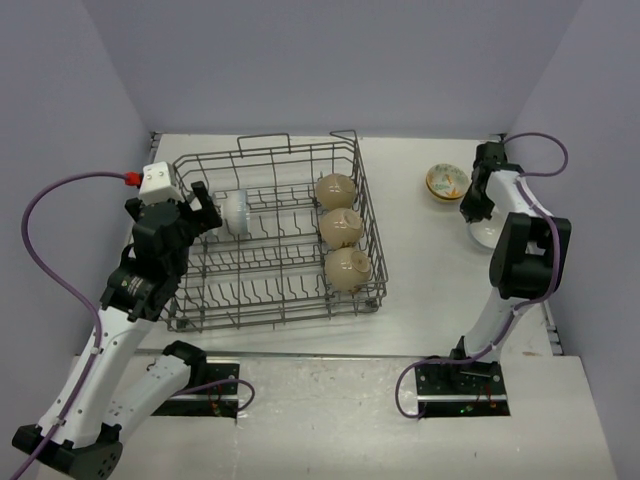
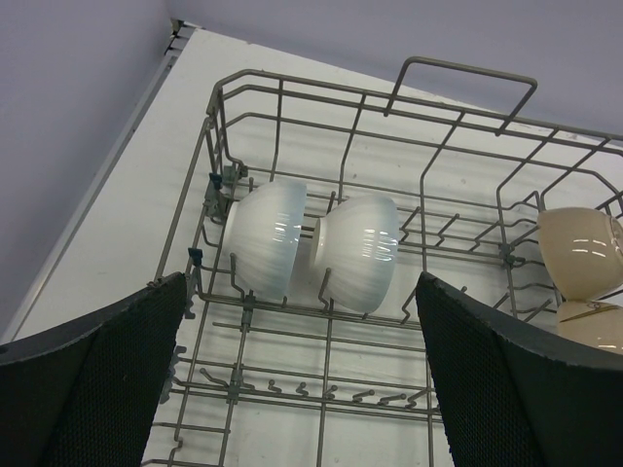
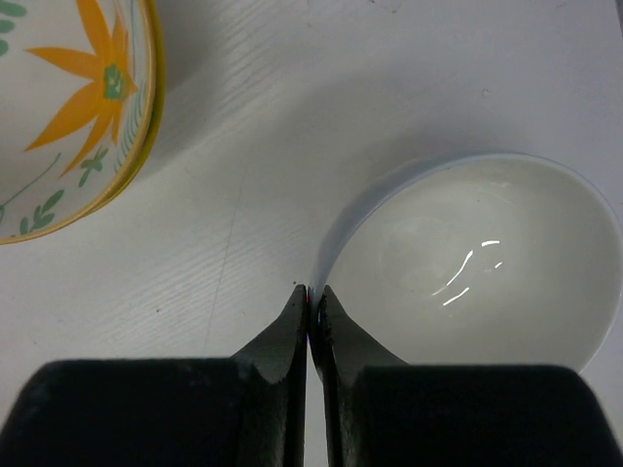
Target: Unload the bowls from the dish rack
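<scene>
The grey wire dish rack (image 1: 200, 300) stands on the left half of the table. In it, two white bowls (image 2: 268, 248) (image 2: 360, 251) lie on their sides in the far-left row. Three beige bowls (image 1: 336, 188) (image 1: 340, 226) (image 1: 348, 268) line its right side. My left gripper (image 1: 205, 213) hangs open just left of the white bowls (image 1: 237, 212), its pads (image 2: 97, 389) wide apart and empty. At the right, my right gripper (image 3: 313, 292) is shut on the rim of an upright white bowl (image 3: 467, 263), beside the yellow painted bowl (image 3: 68, 117) (image 1: 444, 181).
The rack's looped handle (image 2: 462, 78) rises at its far side and upright tines (image 2: 331, 394) fill its floor below my left gripper. Purple walls close in the table at the back and both sides. The right arm's elbow (image 1: 528, 255) hangs over the table's right edge.
</scene>
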Controlling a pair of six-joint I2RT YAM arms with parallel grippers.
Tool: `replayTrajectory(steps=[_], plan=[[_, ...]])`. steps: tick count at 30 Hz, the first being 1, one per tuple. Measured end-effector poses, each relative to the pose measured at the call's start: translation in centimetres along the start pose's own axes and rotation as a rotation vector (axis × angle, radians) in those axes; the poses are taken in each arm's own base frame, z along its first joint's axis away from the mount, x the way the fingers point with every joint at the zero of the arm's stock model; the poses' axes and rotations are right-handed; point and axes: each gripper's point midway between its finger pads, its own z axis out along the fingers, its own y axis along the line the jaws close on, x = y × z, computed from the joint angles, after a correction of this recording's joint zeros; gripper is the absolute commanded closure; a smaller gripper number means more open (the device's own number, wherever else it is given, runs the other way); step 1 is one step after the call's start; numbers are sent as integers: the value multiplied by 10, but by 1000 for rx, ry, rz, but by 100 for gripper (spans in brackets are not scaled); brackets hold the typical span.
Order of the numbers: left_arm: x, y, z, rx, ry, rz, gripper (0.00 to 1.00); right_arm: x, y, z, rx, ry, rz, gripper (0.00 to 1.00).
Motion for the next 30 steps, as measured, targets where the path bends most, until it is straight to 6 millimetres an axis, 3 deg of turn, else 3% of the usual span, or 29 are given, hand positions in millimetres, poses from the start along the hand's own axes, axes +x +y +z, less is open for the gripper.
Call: replayTrajectory(steps=[5,6,8,9,13,16,19,22,23,26,28,30], plan=[[0,0,0,0,-1,0,0,9,-4,6,23,22,-5,85],[0,0,0,0,-1,0,0,10,-5,7,27,24,-7,76],[0,0,0,0,-1,0,0,10,-5,8,34,24,-6,67],[0,0,0,0,-1,0,0,10,-5,8,37,24,-7,57],[0,0,0,-2,-1,0,0,10,-5,4,51,12,-17,50],[0,1,0,-4,-1,0,0,8,2,-13,41,-19,-31,42],[1,1,2,-10,5,5,0,1,20,-55,8,-100,-63,36],[6,1,6,-19,20,15,0,-16,54,-121,-84,-249,-94,30],[7,1,8,-26,26,20,0,-21,66,-147,-126,-305,-104,19],[11,4,10,-48,38,31,0,-26,105,-235,-309,-484,-128,13],[11,6,11,-61,38,33,0,-14,131,-296,-494,-576,-149,10],[11,8,11,-71,39,35,0,3,152,-344,-682,-619,-166,8]])
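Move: The white bowl, its left rim still pinched by the right gripper, has its middle about 6 cm right, 2 cm back and 4 cm below the right hand; it goes on the table right there. The flowered bowls sit some 10 cm ahead and 5 cm left, 4 cm lower. The rack's farthest tan bowl is about 33 cm left and 6 cm ahead. From the left hand, the white bowl is roughly 72 cm right, 10 cm ahead, 27 cm below. Ease the right gripper down and back about 1 cm with the white bowl's rim, spreading the fingers to let the bowl go. Then lift up some 30 cm, swinging left about 22 cm to the rack's side with a late slight pull back, while the fingers open nearly wide and tip up from pointing down, some 50 degrees, turning counter-clockwise. ##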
